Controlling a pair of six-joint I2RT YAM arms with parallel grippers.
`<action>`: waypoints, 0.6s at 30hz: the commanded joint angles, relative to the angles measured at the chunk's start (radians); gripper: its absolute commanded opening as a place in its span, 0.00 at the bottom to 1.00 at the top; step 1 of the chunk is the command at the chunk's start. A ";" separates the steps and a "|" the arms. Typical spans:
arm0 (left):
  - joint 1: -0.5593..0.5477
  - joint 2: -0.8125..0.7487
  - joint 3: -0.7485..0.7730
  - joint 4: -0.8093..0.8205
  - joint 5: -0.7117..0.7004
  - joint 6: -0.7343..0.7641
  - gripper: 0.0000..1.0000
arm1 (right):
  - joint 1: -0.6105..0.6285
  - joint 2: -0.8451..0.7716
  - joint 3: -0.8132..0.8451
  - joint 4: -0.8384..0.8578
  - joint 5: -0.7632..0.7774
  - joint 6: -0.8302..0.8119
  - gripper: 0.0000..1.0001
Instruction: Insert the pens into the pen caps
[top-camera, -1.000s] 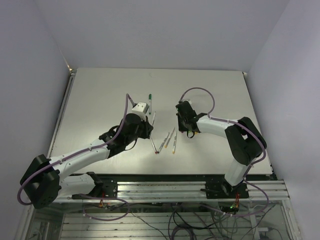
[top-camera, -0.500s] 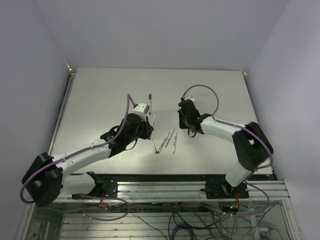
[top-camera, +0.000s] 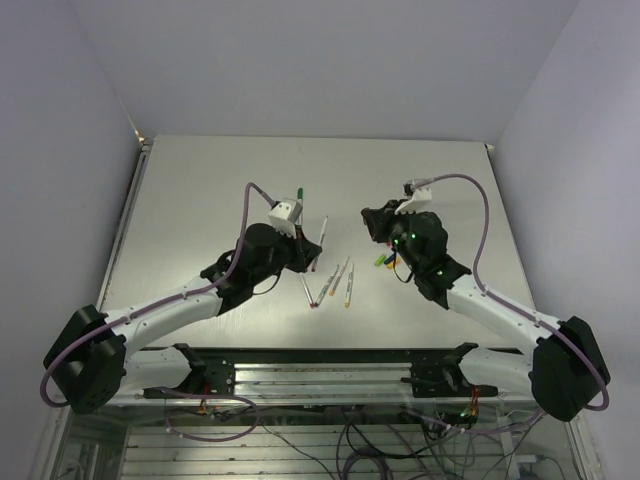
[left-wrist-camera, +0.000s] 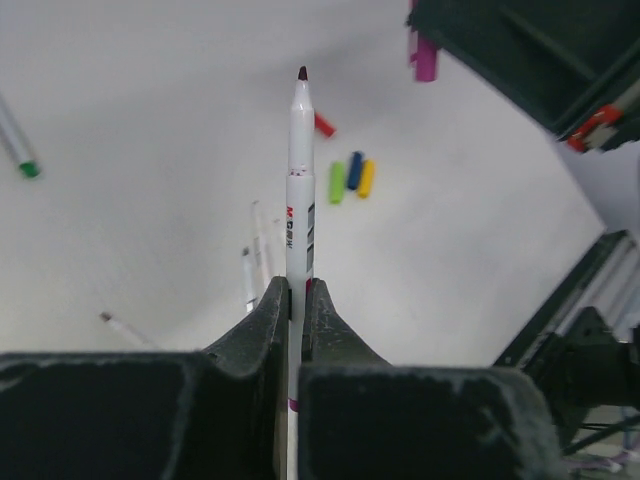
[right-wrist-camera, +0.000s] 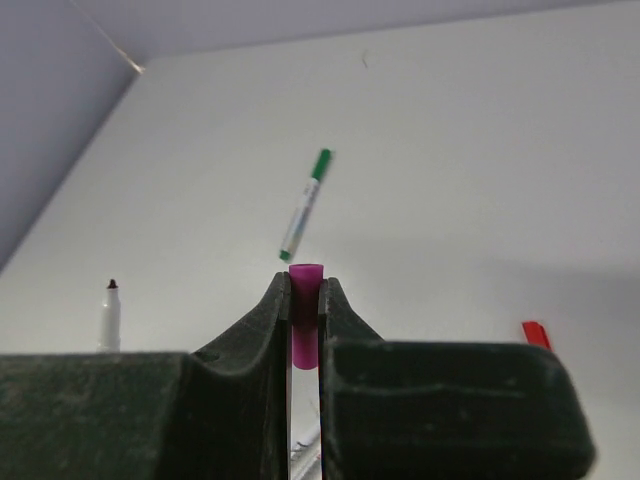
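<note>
My left gripper (left-wrist-camera: 297, 290) is shut on a whitish pen (left-wrist-camera: 298, 180) with a dark red tip, held off the table and pointing away from the wrist. My right gripper (right-wrist-camera: 305, 285) is shut on the magenta pen cap (right-wrist-camera: 305, 300), its open mouth facing outward. In the top view the held pen (top-camera: 320, 232) and the right gripper (top-camera: 370, 220) face each other with a gap between them. The red cap (left-wrist-camera: 324, 125), green cap (left-wrist-camera: 336, 183), blue cap (left-wrist-camera: 354, 170) and yellow cap (left-wrist-camera: 367, 178) lie on the table. Four pens (top-camera: 340, 272) lie near the middle.
A green-ended pen (top-camera: 299, 197) lies alone farther back on the table, also in the right wrist view (right-wrist-camera: 305, 205). The grey table (top-camera: 200, 190) is walled at the back and sides. The arm bases and a metal rail (top-camera: 330, 375) run along the near edge.
The right gripper shut on the magenta cap, lifted it and swung to face left. The left gripper raised its pen and tilted it toward the right gripper.
</note>
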 joint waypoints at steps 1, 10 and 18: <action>0.006 0.013 -0.011 0.208 0.149 -0.050 0.07 | -0.007 -0.059 -0.073 0.262 -0.042 0.053 0.00; 0.006 0.070 0.004 0.307 0.251 -0.099 0.07 | -0.007 -0.080 -0.216 0.662 -0.063 0.157 0.00; 0.003 0.065 -0.014 0.340 0.259 -0.101 0.07 | -0.007 -0.015 -0.247 0.858 -0.135 0.221 0.00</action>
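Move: Ahead and to the right of the left hand, which holds the uncapped pen, is the magenta cap: about 8 cm farther out, 12 cm right and 4 cm higher, in the right fingers. From the right hand the pen's middle lies some 7 cm back, 11 cm left and 3 cm lower. On the table about 20 cm below the right hand, the loose green cap lies 1 cm back and 6 cm right, the red cap 5 cm ahead and 8 cm right. Bringing the pen across to the right, the left hand travels about 4 cm that way and some 3 cm up, rolling its left side down and turning slightly clockwise. The right hand meanwhile lifts the magenta cap about 8 cm and draws back a little, its fingers tipping up and its left side rolling up, some 30 degrees in all. Both grippers keep their hold. ##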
